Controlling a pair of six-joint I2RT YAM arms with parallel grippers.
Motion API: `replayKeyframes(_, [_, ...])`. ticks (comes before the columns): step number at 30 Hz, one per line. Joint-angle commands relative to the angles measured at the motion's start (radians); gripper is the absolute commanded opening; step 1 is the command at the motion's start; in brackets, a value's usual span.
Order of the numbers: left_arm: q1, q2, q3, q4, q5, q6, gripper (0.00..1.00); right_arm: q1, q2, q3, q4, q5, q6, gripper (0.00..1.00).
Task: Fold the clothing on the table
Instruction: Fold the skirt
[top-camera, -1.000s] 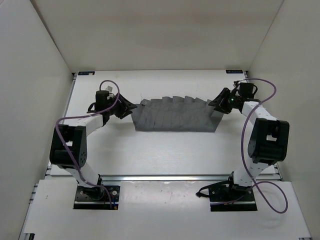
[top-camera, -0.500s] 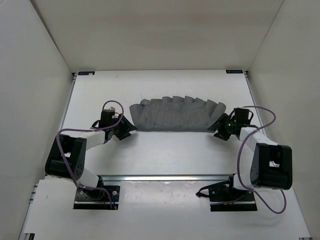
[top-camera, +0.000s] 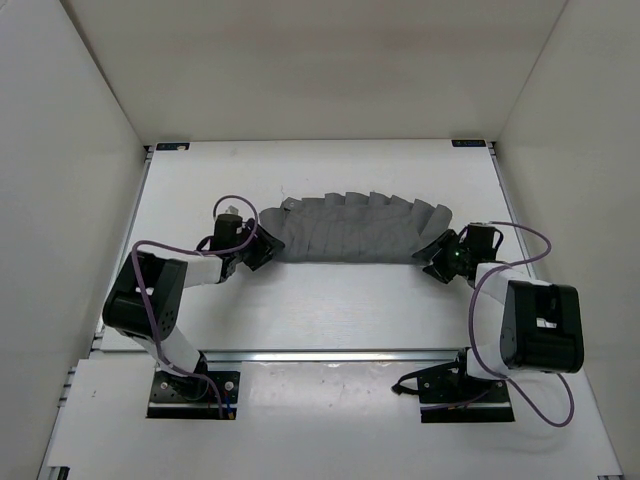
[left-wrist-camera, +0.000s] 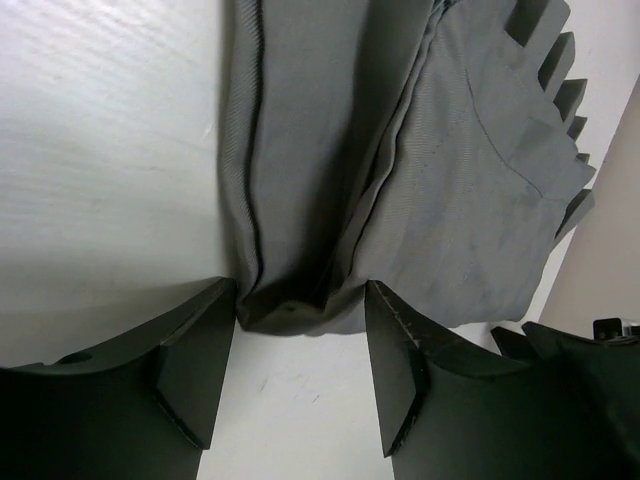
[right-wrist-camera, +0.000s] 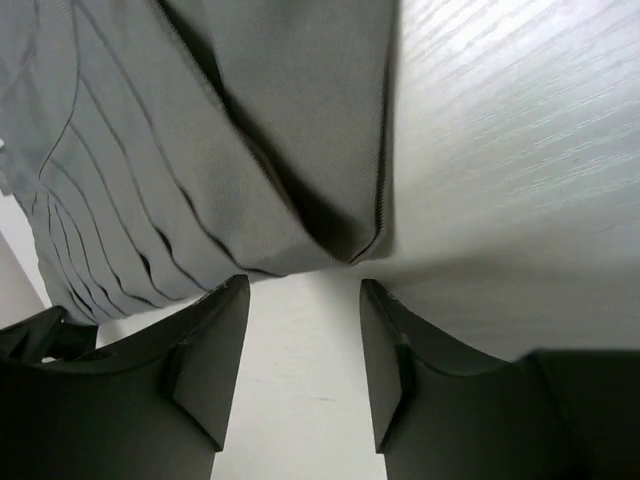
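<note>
The clothing (top-camera: 345, 228) is a grey pleated garment lying flat across the middle of the table (top-camera: 330, 300), with its pleat tips along the far edge. My left gripper (top-camera: 262, 250) is low at its near left corner, and my right gripper (top-camera: 432, 258) is low at its near right corner. In the left wrist view the left gripper (left-wrist-camera: 298, 290) is open and the clothing (left-wrist-camera: 420, 180) has its folded corner right at the fingertips, ungripped. In the right wrist view the right gripper (right-wrist-camera: 304, 284) is open, and the clothing (right-wrist-camera: 250, 150) ends just beyond its tips.
White enclosure walls (top-camera: 80, 150) stand on the left, right and far sides. A metal rail (top-camera: 330, 353) runs along the table's near edge in front of both arm bases. Purple cables (top-camera: 505, 262) loop off both arms.
Both grippers have left the garment's far end corners and come back to its near corners, low on the table. The garment's ends are about as far apart as before. Both sets of jaws stand wider apart.
</note>
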Motion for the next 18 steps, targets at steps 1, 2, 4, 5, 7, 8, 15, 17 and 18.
replayKeyframes(1, [-0.02,0.039,0.023,0.018,-0.034,-0.01,0.65,-0.009,0.043,-0.02,0.09,0.033,0.038,0.44])
replayKeyframes(2, [-0.018,0.043,0.021,0.019,-0.042,-0.009,0.64,-0.006,0.05,-0.017,0.093,0.032,0.039,0.37])
replayKeyframes(4, [-0.012,0.049,0.006,0.051,-0.044,-0.016,0.25,-0.012,0.067,-0.012,0.122,0.029,0.049,0.12])
replayKeyframes(5, [-0.012,0.051,0.001,0.051,-0.033,-0.013,0.15,-0.016,0.07,-0.012,0.126,0.022,0.047,0.06])
replayKeyframes(7, [-0.012,0.042,0.006,0.036,-0.024,0.006,0.0,-0.027,0.07,-0.02,0.151,0.01,0.055,0.0])
replayKeyframes(8, [-0.004,0.036,0.007,0.024,-0.018,0.017,0.0,-0.03,0.064,-0.009,0.15,0.013,0.056,0.0])
replayKeyframes(15, [-0.006,-0.049,-0.057,-0.019,0.044,0.048,0.0,-0.026,-0.05,0.0,0.119,0.042,0.003,0.0])
replayKeyframes(17, [-0.001,-0.065,-0.056,-0.056,0.051,0.071,0.0,-0.02,-0.076,0.017,0.088,0.022,-0.031,0.0])
replayKeyframes(18, [-0.004,-0.078,-0.059,-0.064,0.056,0.074,0.0,-0.014,-0.102,0.017,0.067,0.025,-0.039,0.0])
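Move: Each hand hovers open around its own near corner of the folded skirt, the corner about 1 cm ahead and 1 cm below the hand. From the left hand, the skirt's far left corner lies some 9 cm ahead and 1 cm left, and the pleated edge's middle about 12 cm ahead and 19 cm right. From the right hand, the far right corner is roughly 11 cm ahead and 4 cm right, the pleated edge's middle 13 cm ahead and 13 cm left. Down about 1 cm go both hands onto the skirt's two near corners, and both sets of fingers shut and pinch the cloth. Then they part ways: the left stays low and drags its corner some 2.5 cm back towards the robot, while the right lifts its corner about 3 cm, edging forward and tipping its fingertips slightly up. ##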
